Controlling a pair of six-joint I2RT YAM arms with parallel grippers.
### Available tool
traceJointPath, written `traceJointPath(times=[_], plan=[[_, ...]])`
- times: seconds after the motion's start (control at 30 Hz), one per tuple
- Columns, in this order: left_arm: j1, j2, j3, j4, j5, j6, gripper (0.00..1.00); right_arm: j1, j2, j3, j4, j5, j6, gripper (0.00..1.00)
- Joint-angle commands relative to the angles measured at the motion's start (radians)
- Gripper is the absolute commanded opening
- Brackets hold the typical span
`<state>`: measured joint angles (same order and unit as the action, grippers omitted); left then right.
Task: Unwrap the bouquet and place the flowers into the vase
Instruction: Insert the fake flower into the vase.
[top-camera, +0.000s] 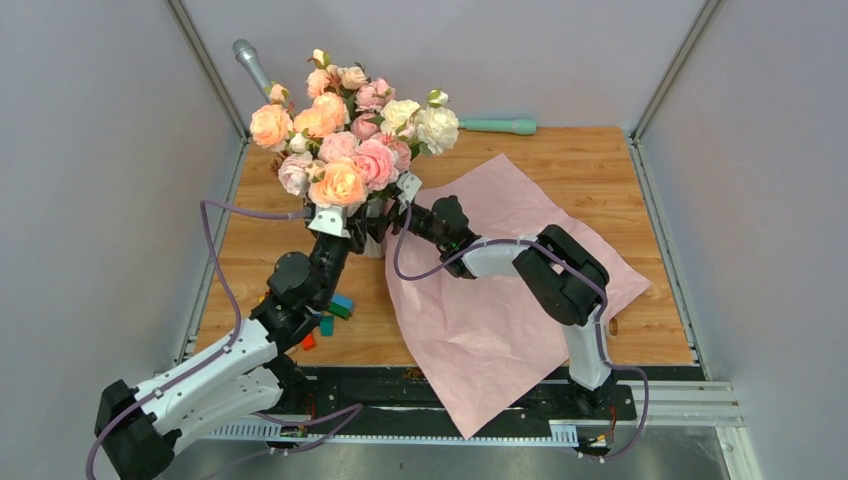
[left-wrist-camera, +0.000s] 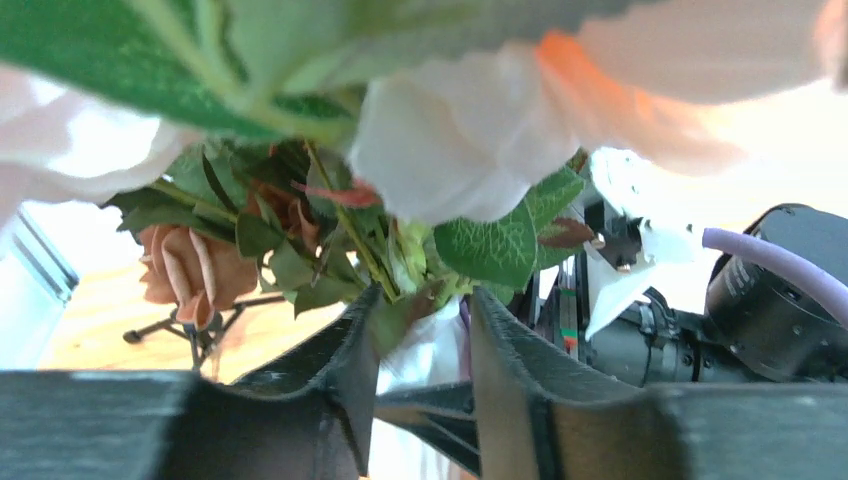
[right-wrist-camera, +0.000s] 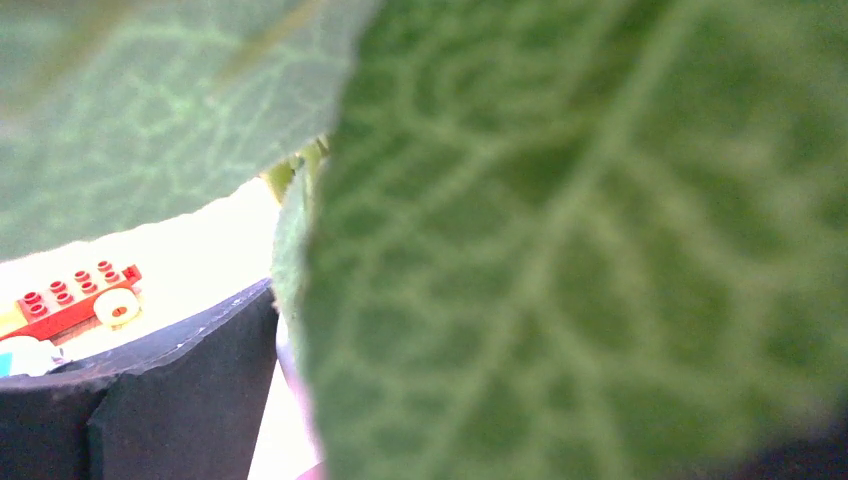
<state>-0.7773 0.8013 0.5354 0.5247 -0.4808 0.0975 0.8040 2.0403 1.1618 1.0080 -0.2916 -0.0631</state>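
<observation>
The flowers, white and pale pink roses (top-camera: 425, 125), stand upright in one mass with larger peach blooms (top-camera: 335, 185). Both grippers reach in under the heads: my left gripper (top-camera: 352, 225) from the left, my right gripper (top-camera: 397, 205) from the right. In the left wrist view my left gripper (left-wrist-camera: 425, 295) is open, with green stems (left-wrist-camera: 375, 255) just above its tips and a blurred white body (left-wrist-camera: 425, 365) behind the gap, perhaps the vase. The top view partly hides the vase. The bouquet's pink paper (top-camera: 500, 280) lies spread flat. A leaf (right-wrist-camera: 560, 250) fills the right wrist view; one finger (right-wrist-camera: 200, 370) shows far left.
Coloured toy bricks (top-camera: 335, 310) lie beside my left arm, and a red brick (right-wrist-camera: 70, 300) shows in the right wrist view. A green-handled tool (top-camera: 500, 126) and a grey handle (top-camera: 250, 65) rest at the back. A small black tripod (left-wrist-camera: 190, 325) stands behind the stems.
</observation>
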Motion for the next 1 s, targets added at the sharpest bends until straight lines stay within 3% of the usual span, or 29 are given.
traceJointPath(times=[0.0, 0.13, 0.27, 0.4, 0.6, 0.73, 0.97], plan=[[-0.002, -0.068, 0.014, -0.125, -0.008, -0.054, 0.48, 0.017, -0.006, -0.004, -0.118, -0.013, 0.025, 0.42], [-0.002, -0.127, 0.025, -0.190, -0.015, -0.057, 0.63, 0.017, -0.009, 0.002, -0.129, -0.008, 0.024, 0.45], [-0.002, -0.193, 0.022, -0.263, -0.033, -0.087, 0.86, 0.018, -0.013, 0.006, -0.135, -0.005, 0.022, 0.49], [-0.002, -0.275, 0.013, -0.321, -0.059, -0.131, 0.98, 0.018, -0.019, 0.004, -0.142, -0.004, 0.019, 0.54], [-0.002, -0.374, 0.020, -0.441, -0.111, -0.171, 1.00, 0.020, -0.027, 0.008, -0.160, -0.002, 0.014, 0.61], [-0.002, -0.428, 0.017, -0.515, -0.219, -0.209, 1.00, 0.024, -0.030, 0.013, -0.171, -0.001, 0.010, 0.65], [-0.002, -0.529, 0.031, -0.599, -0.292, -0.231, 1.00, 0.033, -0.053, 0.013, -0.200, 0.026, -0.006, 0.85]])
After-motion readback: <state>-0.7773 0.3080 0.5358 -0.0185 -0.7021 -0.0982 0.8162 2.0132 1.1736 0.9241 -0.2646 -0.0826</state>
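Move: The vase stands about 9 cm ahead of my left hand and 3 cm to its right, its middle roughly 14 cm lower. The orange bloom of the flower just put in hangs some 12 cm above my left hand, about 3 cm to its right. The toy blocks lie on the table 12 cm back and 8 cm left, about 29 cm down. My right hand has the vase between its fingers, its middle about 1 cm ahead, 1 cm left and 5 cm below. My left fingers, already parting, spread wide to free the flower stem. As they open I draw the left hand back and to the left, then more and more leftward, out from under the blooms and away from the vase, about 11 cm in all at nearly level height. The wrist swings some 10 degrees counter-clockwise and rolls its left side down. My right hand stays put and keeps holding the vase. ##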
